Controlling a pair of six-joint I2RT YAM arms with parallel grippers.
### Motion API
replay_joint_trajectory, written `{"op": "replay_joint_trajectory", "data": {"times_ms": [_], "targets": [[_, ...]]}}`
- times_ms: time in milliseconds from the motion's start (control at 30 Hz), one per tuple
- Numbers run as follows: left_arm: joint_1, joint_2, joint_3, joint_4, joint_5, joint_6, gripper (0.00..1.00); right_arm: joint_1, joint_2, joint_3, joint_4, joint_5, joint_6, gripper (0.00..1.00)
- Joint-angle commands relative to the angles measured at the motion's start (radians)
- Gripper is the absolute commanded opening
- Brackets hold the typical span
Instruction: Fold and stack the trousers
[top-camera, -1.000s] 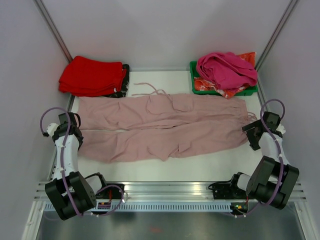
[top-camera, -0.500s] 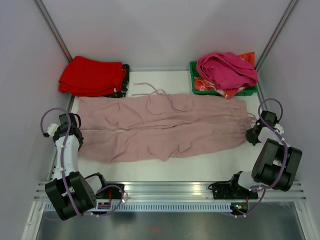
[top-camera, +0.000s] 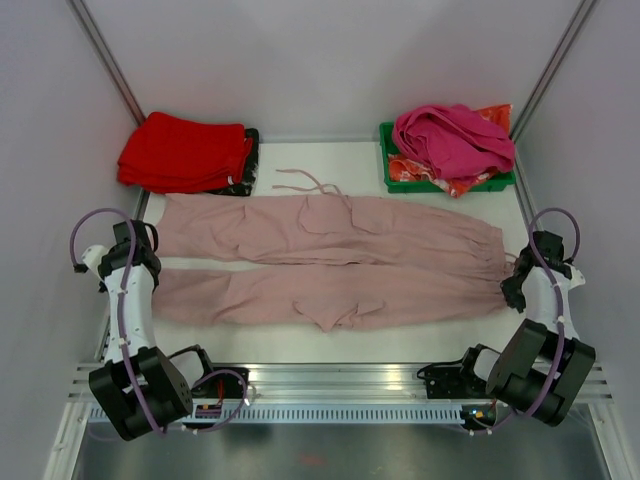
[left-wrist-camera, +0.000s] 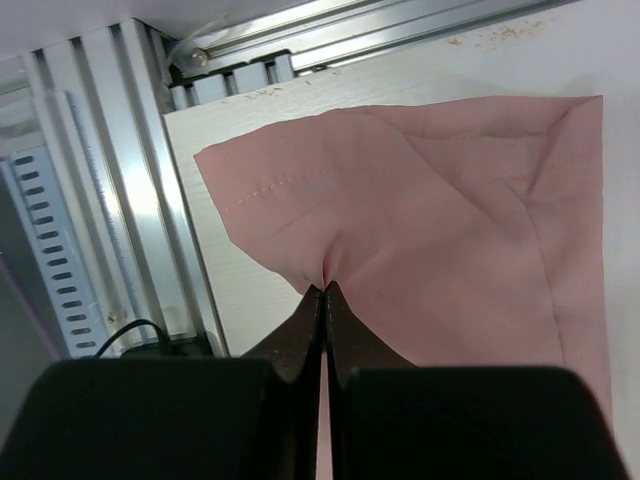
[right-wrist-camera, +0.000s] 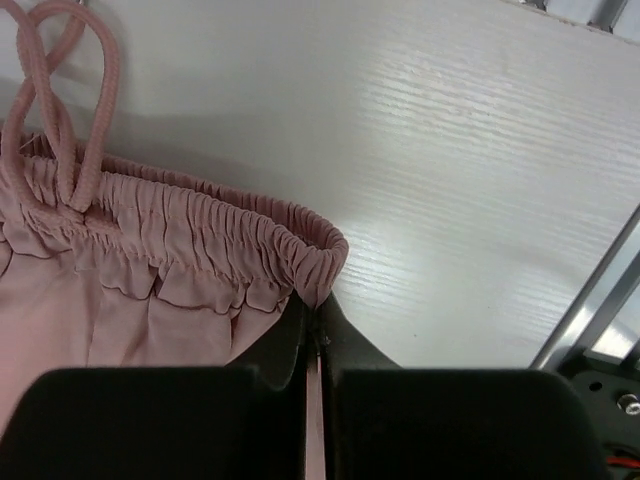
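Note:
The pale pink trousers (top-camera: 330, 265) lie stretched across the table, both legs running left to right. My left gripper (top-camera: 128, 262) is shut on the hem corner of the near leg (left-wrist-camera: 420, 220), the fabric puckered at its fingertips (left-wrist-camera: 322, 292). At the right, my right gripper (top-camera: 514, 295) is shut on the gathered elastic waistband (right-wrist-camera: 200, 235), pinching its corner (right-wrist-camera: 318, 300). A looped drawstring cord (right-wrist-camera: 70, 100) lies by the waistband, and another cord (top-camera: 305, 182) trails at the back.
A stack of folded red garments (top-camera: 185, 152) sits at the back left. A green bin (top-camera: 395, 170) at the back right holds a magenta garment (top-camera: 450, 135). Aluminium rails (left-wrist-camera: 120, 180) edge the table on the left and near sides.
The right gripper shut on the waistband corner and pulled right and toward the near edge. The trousers are now stretched straighter and flatter, and the left arm shifted slightly left.

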Motion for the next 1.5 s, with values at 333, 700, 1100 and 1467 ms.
{"op": "replay_joint_trajectory", "data": {"times_ms": [333, 700, 1100, 1467], "targets": [[0.005, -0.024, 0.072, 0.011, -0.145, 0.038, 0.02, -0.014, 0.011, 0.081, -0.015, -0.065, -0.085, 0.0], [0.003, 0.034, 0.133, 0.142, -0.124, 0.057, 0.02, -0.008, -0.032, 0.135, 0.101, -0.195, -0.156, 0.0], [-0.003, 0.137, 0.335, 0.411, 0.064, 0.383, 0.02, -0.006, 0.137, 0.41, 0.215, -0.285, -0.256, 0.0], [-0.075, 0.346, 0.464, 0.486, 0.041, 0.455, 0.02, 0.017, 0.342, 0.502, 0.352, -0.396, -0.279, 0.0]]}}
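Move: The left hand already holds the near leg's hem some 10 cm above the table; the far leg's hem, which it is taken to, lies about 14 cm ahead and 2 cm to its right, with the red clothes some 37 cm ahead and 8 cm to the right. The right hand holds the waistband's near corner barely off the table; the waistband's far corner is about 20 cm ahead and 2 cm to the left, the waist cord 11 cm straight ahead, and the green crate 43 cm ahead and 18 cm left. Both closed grippers keep their pinch on the two ends of the near leg, draw back a centimetre or two with the left rising slightly, pause, then sweep forward together over the far leg, ending about 17 cm farther out than they began. They arc up some 10 cm on the way and sink 3 to 4 cm again near the end, the left hand swivelling clockwise and the right counter-clockwise by some 25 degrees each, with the cloth still strung between them. ##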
